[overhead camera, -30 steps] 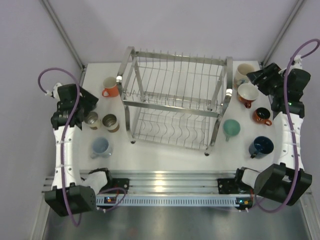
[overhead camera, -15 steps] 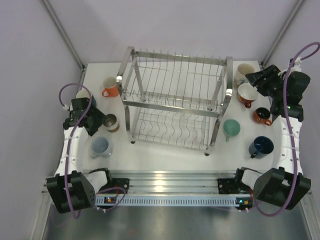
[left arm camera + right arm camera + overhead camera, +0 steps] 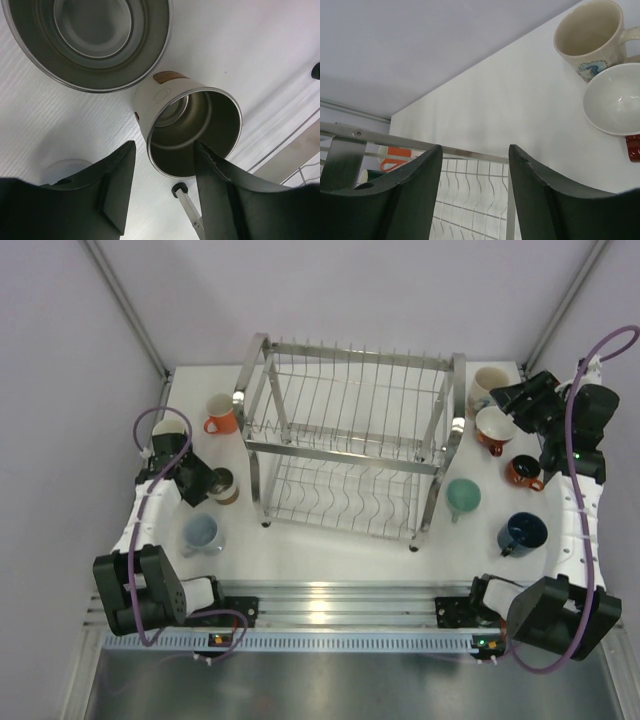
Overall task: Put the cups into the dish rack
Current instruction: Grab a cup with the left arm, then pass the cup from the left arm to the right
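Note:
The silver wire dish rack (image 3: 350, 440) stands mid-table with no cup in it. Left of it are an orange cup (image 3: 220, 415), a cream cup (image 3: 168, 427), a metal-lined cup (image 3: 224, 486) and a pale blue-grey cup (image 3: 200, 533). My left gripper (image 3: 198, 483) hangs low over the metal-lined cup (image 3: 192, 132). Its jaws are apart, one finger (image 3: 215, 170) over the mouth and the other (image 3: 117, 170) outside the wall. My right gripper (image 3: 505, 398) hovers open and empty (image 3: 475, 150) by the rack's far right post, beside a cream printed mug (image 3: 590, 35) and a red cup (image 3: 615, 100).
A second, wider metal-lined cup (image 3: 90, 40) sits just beyond the left fingers. A small dark orange cup (image 3: 523, 472), a mint cup (image 3: 462, 497) and a navy cup (image 3: 522, 533) stand right of the rack. The rack's black-footed leg (image 3: 181, 191) is close to the left gripper.
My left arm swung in and came down onto the metal-lined cups, and its jaws narrowed. The right gripper barely shifted and stayed open.

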You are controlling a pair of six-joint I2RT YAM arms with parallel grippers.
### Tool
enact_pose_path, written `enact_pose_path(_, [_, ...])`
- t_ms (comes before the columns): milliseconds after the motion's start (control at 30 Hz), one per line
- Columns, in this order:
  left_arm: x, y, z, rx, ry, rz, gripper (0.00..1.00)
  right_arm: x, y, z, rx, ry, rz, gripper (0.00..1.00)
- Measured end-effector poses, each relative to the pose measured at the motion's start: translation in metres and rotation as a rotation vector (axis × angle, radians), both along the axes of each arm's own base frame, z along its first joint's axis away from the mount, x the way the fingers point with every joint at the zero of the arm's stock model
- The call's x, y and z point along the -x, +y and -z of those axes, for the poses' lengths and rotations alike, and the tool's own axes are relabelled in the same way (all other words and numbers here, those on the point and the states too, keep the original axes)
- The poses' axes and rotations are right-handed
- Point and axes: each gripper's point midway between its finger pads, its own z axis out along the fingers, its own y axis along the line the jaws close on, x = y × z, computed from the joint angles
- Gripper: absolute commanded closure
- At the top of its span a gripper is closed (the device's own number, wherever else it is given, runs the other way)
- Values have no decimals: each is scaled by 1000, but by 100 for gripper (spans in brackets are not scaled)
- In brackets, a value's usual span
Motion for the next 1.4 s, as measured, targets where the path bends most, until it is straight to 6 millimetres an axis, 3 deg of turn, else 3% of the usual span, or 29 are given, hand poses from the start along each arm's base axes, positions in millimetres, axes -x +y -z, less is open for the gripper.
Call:
enact_pose_path(267, [3,-1,13,6,28,8,64,1,3,-3,3,-10,-8,43])
enact_pose_path(533, [1,-4,20,26,40,22,98,5,8,-9,8,-26,-17,40])
enact_pose_path(633, [-1,-7,18,41,34,31,100,6,10,-10,8,-27,-22,37])
enact_pose_path(733, [-7,-9,7,52,7,38,100,8,14,-11,4,-20,-35,27])
enact_pose_path(833, [-20,-9,-19,51,-74,39,100,9,22,-18,7,-31,-58,19])
enact_pose_path(1000, [-37,-9,-82,54,-252,23,100,19,40,-47,13,-94,-122,2])
enact_pose_path(1233, [-52,13,-177,30,-498,-61,100,40,76,-105,22,-225,-245,1])
enact_pose_path(1400, [-46,20,-247,43,-742,-109,100,60,98,-141,-2,-298,-337,1])
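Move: The cup about to be gripped, white with brown patches and steel inside, has its middle about 3 cm right of the left hand, 2 cm ahead and 5 cm below. A second steel-lined cup stands about 5 cm left and 3 cm ahead; the light blue mug is roughly 8 cm back and 1 cm left, and the rack's near left foot 6 cm back and 12 cm right. From the right hand, the cup to be gripped lies about 56 cm left, 6 cm back and 27 cm lower. The white cup's wall on its near-left side is pinched, one finger inside the rim and one outside, as the left hand sinks about 2 cm and shuts; it then lifts the cup steeply, some 27 cm from the low point, easing forward and tipping its fingers up about 40 degrees. The empty right hand rises, swings left and draws back, turning counter-clockwise and opening wide. ##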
